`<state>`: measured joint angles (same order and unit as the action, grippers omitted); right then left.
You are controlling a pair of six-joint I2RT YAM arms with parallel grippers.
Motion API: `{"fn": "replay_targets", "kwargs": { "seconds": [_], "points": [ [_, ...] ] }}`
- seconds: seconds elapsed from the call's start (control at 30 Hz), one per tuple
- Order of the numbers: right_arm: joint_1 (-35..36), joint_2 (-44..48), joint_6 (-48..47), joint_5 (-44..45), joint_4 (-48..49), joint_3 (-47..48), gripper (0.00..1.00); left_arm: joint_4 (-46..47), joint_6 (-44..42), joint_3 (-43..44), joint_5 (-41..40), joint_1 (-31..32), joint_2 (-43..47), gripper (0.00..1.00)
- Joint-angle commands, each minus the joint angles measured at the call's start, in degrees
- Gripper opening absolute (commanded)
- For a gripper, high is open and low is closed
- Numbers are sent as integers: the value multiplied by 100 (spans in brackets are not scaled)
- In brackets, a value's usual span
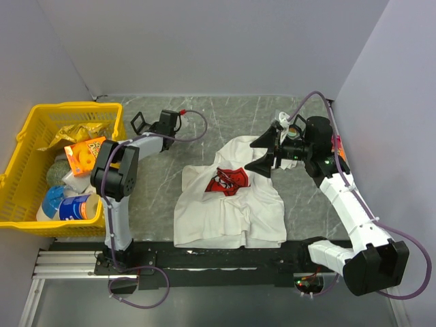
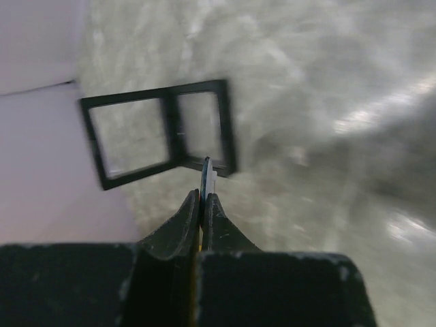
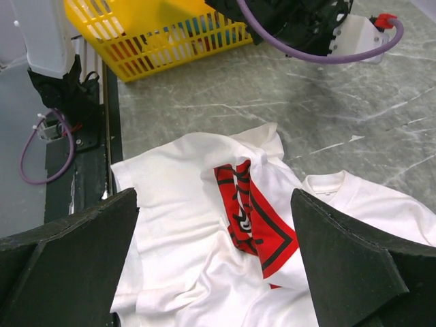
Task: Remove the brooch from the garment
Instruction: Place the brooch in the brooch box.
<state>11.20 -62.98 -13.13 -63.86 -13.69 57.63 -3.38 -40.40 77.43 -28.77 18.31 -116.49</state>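
Note:
The garment [image 1: 228, 204], a white T-shirt, lies crumpled mid-table with its red print [image 1: 228, 180] folded in on itself. In the right wrist view the garment [image 3: 170, 204] and the print [image 3: 259, 225] lie below my right gripper [image 3: 214, 204], which is open wide and holds nothing. That gripper [image 1: 267, 153] hovers over the shirt's upper right. My left gripper [image 1: 151, 126] is off to the far left, away from the shirt. It [image 2: 203, 196] is shut on a thin flat piece seen edge-on, blue and white, apparently the brooch [image 2: 208, 174].
A yellow basket [image 1: 41, 163] with packets and tins stands at the left edge. A black double-frame object [image 2: 163, 136] lies on the table just ahead of the left gripper. Grey walls close in at back and sides.

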Motion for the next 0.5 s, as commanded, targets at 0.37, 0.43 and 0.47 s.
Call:
{"fn": "replay_targets", "kwargs": {
  "seconds": [0.37, 0.43, 0.47],
  "points": [
    [-65, -12, 135, -127, 324, -32, 100, 1875, -882, 273, -691, -529, -682, 1],
    [-74, -21, 143, -136, 323, -41, 100, 1815, -803, 378, -638, -582, -744, 1],
    [-66, -21, 144, -145, 332, -41, 100, 1745, -759, 422, -603, -600, -796, 1]
  ]
}}
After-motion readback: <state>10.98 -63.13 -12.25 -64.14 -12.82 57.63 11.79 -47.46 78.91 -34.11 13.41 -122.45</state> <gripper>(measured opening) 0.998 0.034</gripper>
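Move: The brooch box stands open about 5 cm ahead of my left hand and 7 cm to its left, some 6 cm lower. The yellow crate's middle is roughly 40 cm to that hand's left and 16 cm back; the white garment lies about 30 cm to its right and 28 cm back, 7 cm lower. From my right hand, the brooch box is about 30 cm ahead, 48 cm to the left and 28 cm below. Still pinching the brooch between nearly shut fingertips, I bring my left hand about 5 cm left and 4 cm forward towards the open brooch box, slowing after a quick start and keeping nearly the same height. On the way I tip the fingers up some 10 degrees, with a slight counter-clockwise turn, and I don't open them. ##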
